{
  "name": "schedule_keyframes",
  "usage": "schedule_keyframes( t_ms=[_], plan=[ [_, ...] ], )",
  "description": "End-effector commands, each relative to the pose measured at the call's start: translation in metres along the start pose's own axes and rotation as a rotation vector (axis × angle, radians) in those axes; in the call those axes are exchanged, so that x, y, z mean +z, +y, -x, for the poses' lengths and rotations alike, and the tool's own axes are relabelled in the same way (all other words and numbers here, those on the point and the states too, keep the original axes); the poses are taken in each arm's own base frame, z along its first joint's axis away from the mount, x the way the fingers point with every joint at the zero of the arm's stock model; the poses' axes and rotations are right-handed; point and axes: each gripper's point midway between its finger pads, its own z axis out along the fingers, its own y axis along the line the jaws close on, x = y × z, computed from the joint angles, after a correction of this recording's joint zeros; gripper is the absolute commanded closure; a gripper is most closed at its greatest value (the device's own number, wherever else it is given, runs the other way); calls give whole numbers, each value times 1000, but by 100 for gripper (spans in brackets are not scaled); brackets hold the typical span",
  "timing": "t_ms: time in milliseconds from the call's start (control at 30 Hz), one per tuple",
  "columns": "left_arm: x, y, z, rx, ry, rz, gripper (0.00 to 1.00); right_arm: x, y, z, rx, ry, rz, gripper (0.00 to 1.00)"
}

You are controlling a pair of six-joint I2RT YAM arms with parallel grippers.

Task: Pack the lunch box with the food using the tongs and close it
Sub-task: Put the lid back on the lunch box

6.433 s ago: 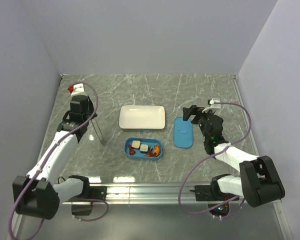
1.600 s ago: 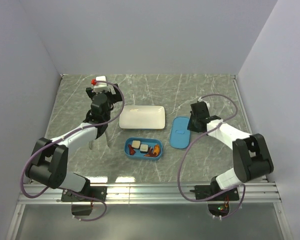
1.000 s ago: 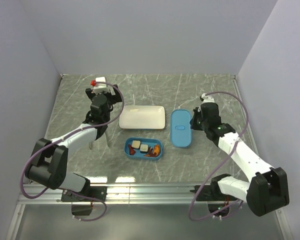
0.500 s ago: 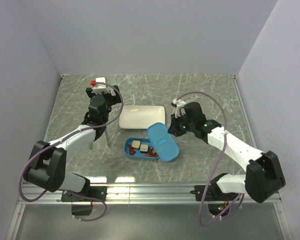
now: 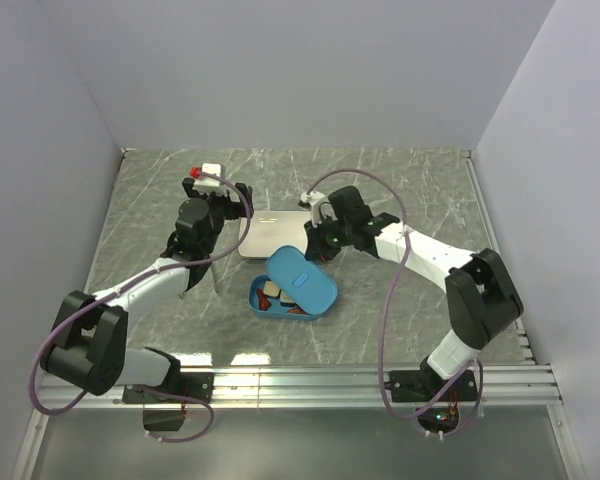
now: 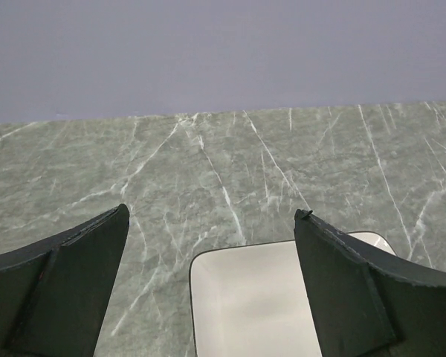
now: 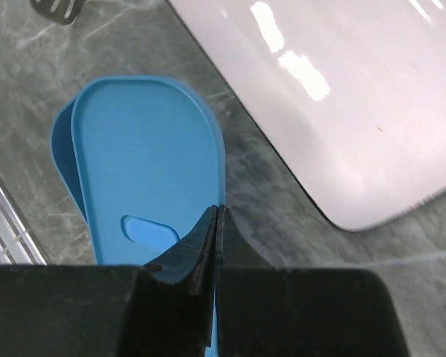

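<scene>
The blue lunch box [image 5: 263, 303] sits near the table's middle, and pieces of food [image 5: 270, 291] show at its left end. Its flat blue lid [image 5: 302, 280] hangs tilted over the box and covers most of it. My right gripper [image 5: 317, 247] is shut on the lid's far edge. In the right wrist view the jaws [image 7: 217, 213] pinch the rim of the lid [image 7: 145, 178], and the box [image 7: 59, 141] peeks out beneath. The grey tongs [image 5: 215, 280] lie left of the box, under my left arm. My left gripper [image 5: 232, 200] hovers open and holds nothing [image 6: 212, 213].
A white rectangular plate [image 5: 263, 232] lies just behind the box, its left corner below my open left fingers [image 6: 260, 305], its glossy surface behind the lid [image 7: 342, 97]. A metal rail [image 5: 300, 380] runs along the near edge, and walls close the sides.
My right gripper has carried the lid left, from the table right of the box to above it, turning it diagonal. The left arm has shifted clearly to the right.
</scene>
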Motion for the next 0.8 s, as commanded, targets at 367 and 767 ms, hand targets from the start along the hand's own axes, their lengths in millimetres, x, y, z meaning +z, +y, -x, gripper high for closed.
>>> schedule_keyframes(
  t_ms=[367, 767],
  plan=[
    [-12, 0, 16, -14, -44, 15, 1, 27, 38, 9, -226, 74, 194, 100],
    [-32, 5, 6, -77, -36, 27, 2, 48, 43, 12, -290, 119, 223, 100]
  ],
)
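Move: The right hand already holds the lid by its forward long edge, askew above the lunch box. The lunch box's middle lies about 7 cm back, 8 cm to this hand's left and some 7 cm below. The white plate's middle is roughly 12 cm ahead, 9 cm left and 8 cm down. From the idle left hand the lunch box lies around 19 cm back, 17 cm right and 19 cm lower. Leftward and steadily downward the right hand carries the lid in over the lunch box, about 5 cm left and 3 cm down while easing back a little, and turns it some 20 degrees counter-clockwise to line it up with the box. Its nearly shut fingers keep their pinch on the long edge nearer the plate. The open, empty left hand draws back a couple of centimetres. ##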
